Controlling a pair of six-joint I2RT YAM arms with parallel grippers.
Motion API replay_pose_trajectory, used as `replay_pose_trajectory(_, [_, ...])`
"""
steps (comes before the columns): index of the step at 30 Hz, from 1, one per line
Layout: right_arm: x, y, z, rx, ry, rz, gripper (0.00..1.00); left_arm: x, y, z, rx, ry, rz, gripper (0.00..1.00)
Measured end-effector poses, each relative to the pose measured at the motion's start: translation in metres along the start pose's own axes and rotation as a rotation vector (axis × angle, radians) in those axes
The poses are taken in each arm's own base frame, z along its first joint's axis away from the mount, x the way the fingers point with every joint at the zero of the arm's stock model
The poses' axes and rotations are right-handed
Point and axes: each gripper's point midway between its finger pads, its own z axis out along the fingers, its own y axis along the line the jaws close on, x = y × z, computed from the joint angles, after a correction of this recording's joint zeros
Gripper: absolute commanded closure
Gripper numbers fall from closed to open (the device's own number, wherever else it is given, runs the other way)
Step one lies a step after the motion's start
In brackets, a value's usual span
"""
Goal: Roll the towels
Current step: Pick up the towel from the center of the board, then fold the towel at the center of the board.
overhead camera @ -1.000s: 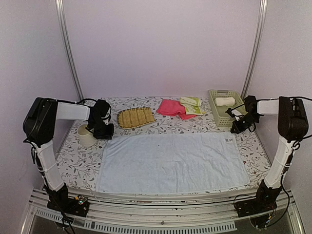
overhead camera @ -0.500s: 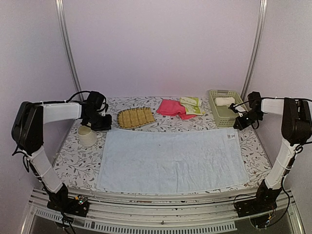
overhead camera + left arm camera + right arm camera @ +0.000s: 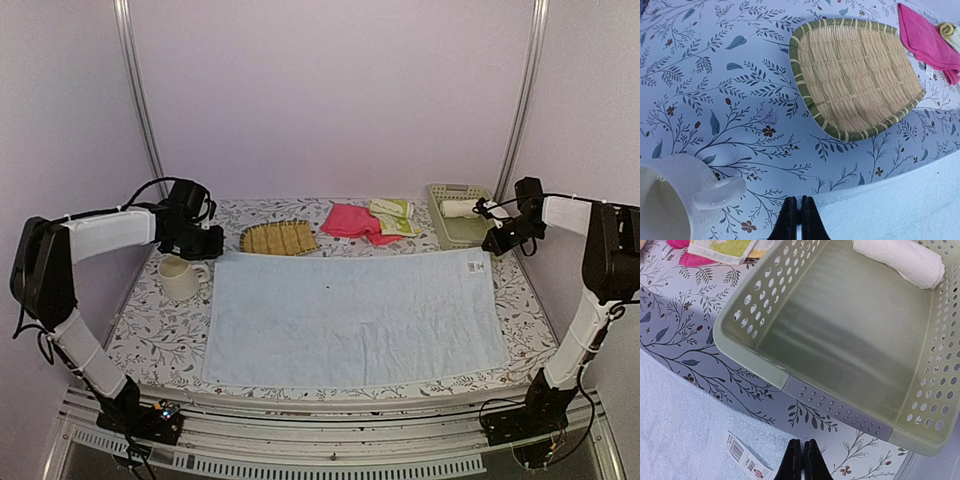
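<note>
A large light blue towel (image 3: 355, 315) is spread across the middle of the table, its far edge held up. My left gripper (image 3: 213, 250) is shut on its far left corner (image 3: 807, 199), a sliver of cloth pinched between the fingers. At the far right corner, near the printed label (image 3: 742, 457), my right gripper (image 3: 490, 247) is shut on the towel's edge (image 3: 680, 430). A pink towel (image 3: 350, 220) and a yellow-green towel (image 3: 393, 215) lie crumpled at the back. A rolled white towel (image 3: 461, 208) rests in the basket.
A pale green lattice basket (image 3: 442, 228) stands at the back right, just beyond my right gripper (image 3: 803, 441). The tan woven mat (image 3: 279, 240) lies at the back, left of centre. A cream mug (image 3: 180, 278) sits beside my left gripper (image 3: 800, 199).
Both grippers have moved up, lifting the blue towel's far edge with them. The towel's far edge is now raised off the table.
</note>
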Motion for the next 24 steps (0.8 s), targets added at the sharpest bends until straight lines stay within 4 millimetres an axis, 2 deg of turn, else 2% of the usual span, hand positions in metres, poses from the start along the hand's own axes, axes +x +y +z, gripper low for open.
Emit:
replay_pose_trajectory(7, [-0.015, -0.004, -0.007, 0.005, -0.040, -0.018, 0.97, -0.011, -0.002, -0.016, 0.008, -0.052, 0.001, 1.00])
replay_pose_trajectory(13, [-0.017, 0.004, -0.010, -0.032, -0.064, -0.032, 0.97, -0.004, -0.001, -0.025, 0.019, -0.058, 0.000, 1.00])
replay_pose_trajectory(19, [-0.011, 0.025, -0.033, -0.065, -0.108, -0.064, 0.97, 0.014, -0.002, -0.027, 0.049, -0.022, 0.001, 1.00])
replay_pose_trajectory(24, [0.008, 0.037, -0.035, -0.080, -0.093, -0.069, 0.97, 0.025, -0.006, -0.027, 0.086, 0.005, 0.002, 1.00])
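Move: Both hands hold the light-blue towel's far corners off the table. From the left hand, the towel's near-left corner lies about 30 cm back and 11 cm down; the white mug is some 11 cm left, 2 cm back, and the woven tray 13 cm ahead, 14 cm right. From the right hand, the near-right corner is roughly 29 cm back, 2 cm right, and the basket 17 cm ahead, 2 cm left. Keeping the far corners pinched between shut fingers, both hands carry that edge back towards the towel's near edge, about 4 cm each, after first rising. The left hand climbs some 2 cm, then sinks a little as it draws back; the right edges about 1 cm forward while lifting, then swings back and slightly left, ending some 2.5 cm higher and turned about 5 degrees counter-clockwise. ##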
